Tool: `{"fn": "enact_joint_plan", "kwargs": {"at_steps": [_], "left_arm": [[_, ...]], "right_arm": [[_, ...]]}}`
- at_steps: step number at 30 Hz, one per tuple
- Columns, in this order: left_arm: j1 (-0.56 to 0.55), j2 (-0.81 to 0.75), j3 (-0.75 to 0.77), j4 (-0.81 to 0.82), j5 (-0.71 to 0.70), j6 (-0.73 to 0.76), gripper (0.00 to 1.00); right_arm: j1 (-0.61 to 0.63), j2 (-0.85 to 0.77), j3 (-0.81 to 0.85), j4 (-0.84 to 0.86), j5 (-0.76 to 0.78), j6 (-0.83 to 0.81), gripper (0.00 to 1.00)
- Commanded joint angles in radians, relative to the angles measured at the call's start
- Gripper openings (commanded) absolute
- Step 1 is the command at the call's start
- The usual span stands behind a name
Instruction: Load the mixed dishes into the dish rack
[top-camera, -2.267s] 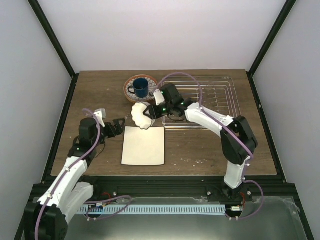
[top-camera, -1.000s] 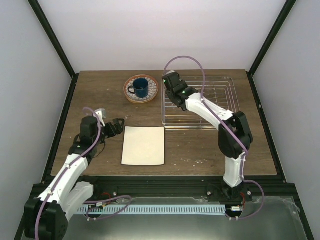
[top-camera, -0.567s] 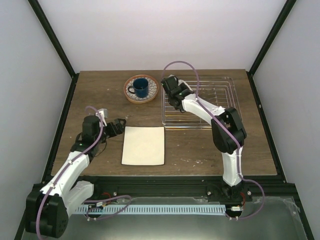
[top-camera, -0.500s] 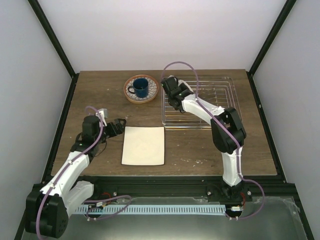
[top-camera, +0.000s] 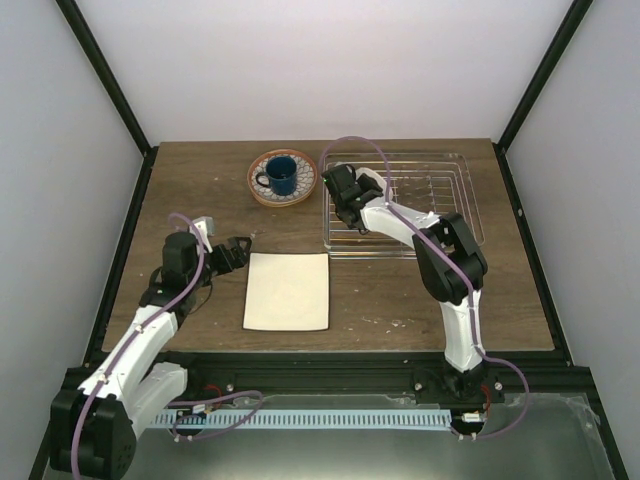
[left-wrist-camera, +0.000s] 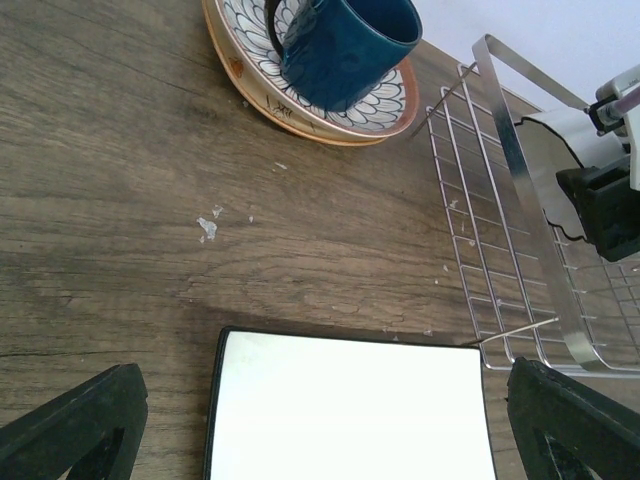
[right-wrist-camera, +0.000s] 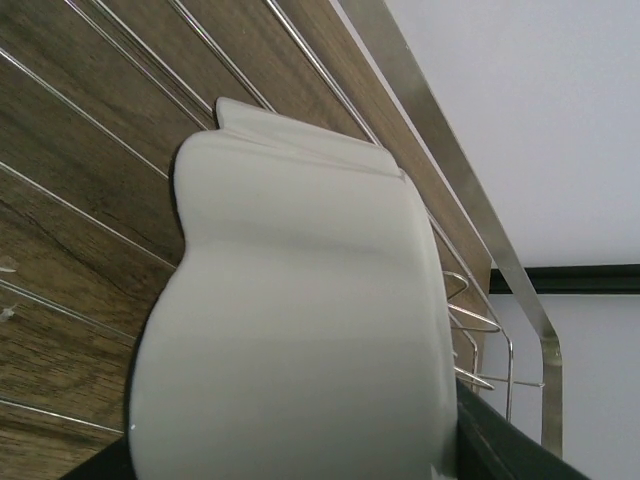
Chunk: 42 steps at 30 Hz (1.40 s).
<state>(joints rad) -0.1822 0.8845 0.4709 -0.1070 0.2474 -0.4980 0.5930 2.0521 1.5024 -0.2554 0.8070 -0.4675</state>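
Note:
My right gripper (top-camera: 346, 203) is shut on the small white scalloped bowl (right-wrist-camera: 300, 330) and holds it on edge just inside the left rim of the silver wire dish rack (top-camera: 440, 205). The bowl also shows in the left wrist view (left-wrist-camera: 545, 165), behind the rack's rim (left-wrist-camera: 520, 220). I cannot tell whether it touches the bars. The dark blue mug (top-camera: 281, 175) stands on the orange-rimmed patterned plate (top-camera: 306, 190) at the back, left of the rack. The cream rectangular plate (top-camera: 287, 291) lies flat in front. My left gripper (top-camera: 240, 247) is open and empty by its far left corner.
The rack's thin bars (right-wrist-camera: 100, 130) run under the bowl. Bare wooden tabletop (top-camera: 190, 190) lies left of the patterned plate. Black frame posts stand at the table's back corners.
My right gripper has carried the white bowl from beside the cream plate into the rack's left end and brought it lower. The left arm has hardly moved.

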Motion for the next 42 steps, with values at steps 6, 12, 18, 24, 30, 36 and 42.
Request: {"fn": "enact_joint_plan", "kwargs": {"at_steps": [6, 12, 18, 24, 30, 36, 42], "left_arm": [[-0.002, 0.002, -0.001, 0.003, 0.011, -0.008, 1.0], [-0.002, 0.002, 0.002, -0.004, 0.015, -0.007, 1.0], [-0.003, 0.008, 0.013, -0.019, 0.016, 0.0, 1.0], [-0.003, 0.014, 0.027, -0.035, 0.023, 0.01, 1.0], [-0.003, 0.028, 0.042, -0.045, 0.047, 0.029, 1.0], [-0.002, 0.066, 0.073, -0.034, 0.05, 0.038, 1.0], [-0.002, 0.265, 0.216, -0.001, 0.008, 0.092, 1.0]], "right_arm": [[-0.002, -0.016, 0.022, -0.034, -0.058, 0.079, 0.71], [0.002, -0.013, 0.025, -0.1, -0.136, 0.132, 0.98], [0.008, -0.019, 0.025, -0.148, -0.234, 0.168, 1.0], [0.013, -0.035, 0.015, -0.171, -0.335, 0.175, 1.0], [0.018, -0.071, -0.017, -0.171, -0.4, 0.167, 1.0], [0.018, -0.124, -0.047, -0.164, -0.399, 0.189, 1.0], [0.017, -0.242, -0.07, -0.179, -0.414, 0.295, 1.0]]}}
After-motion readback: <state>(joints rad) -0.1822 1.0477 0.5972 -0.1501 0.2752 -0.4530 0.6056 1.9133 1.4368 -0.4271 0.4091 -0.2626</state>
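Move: The right hand holds the bowl inside the rack; its spot on the rack's left-hand floor lies about 2 cm back, 2 cm left and 7 cm below. The plate stands some 18 cm left and 1 cm ahead, about 8 cm lower, the mug on it about 4 cm lower. From the left hand that rack spot is roughly 13 cm ahead, 24 cm right and 9 cm down. Right fingers open wide, releasing the bowl, as the hand backs 5 cm and left, dipping 5 cm, then rising. ##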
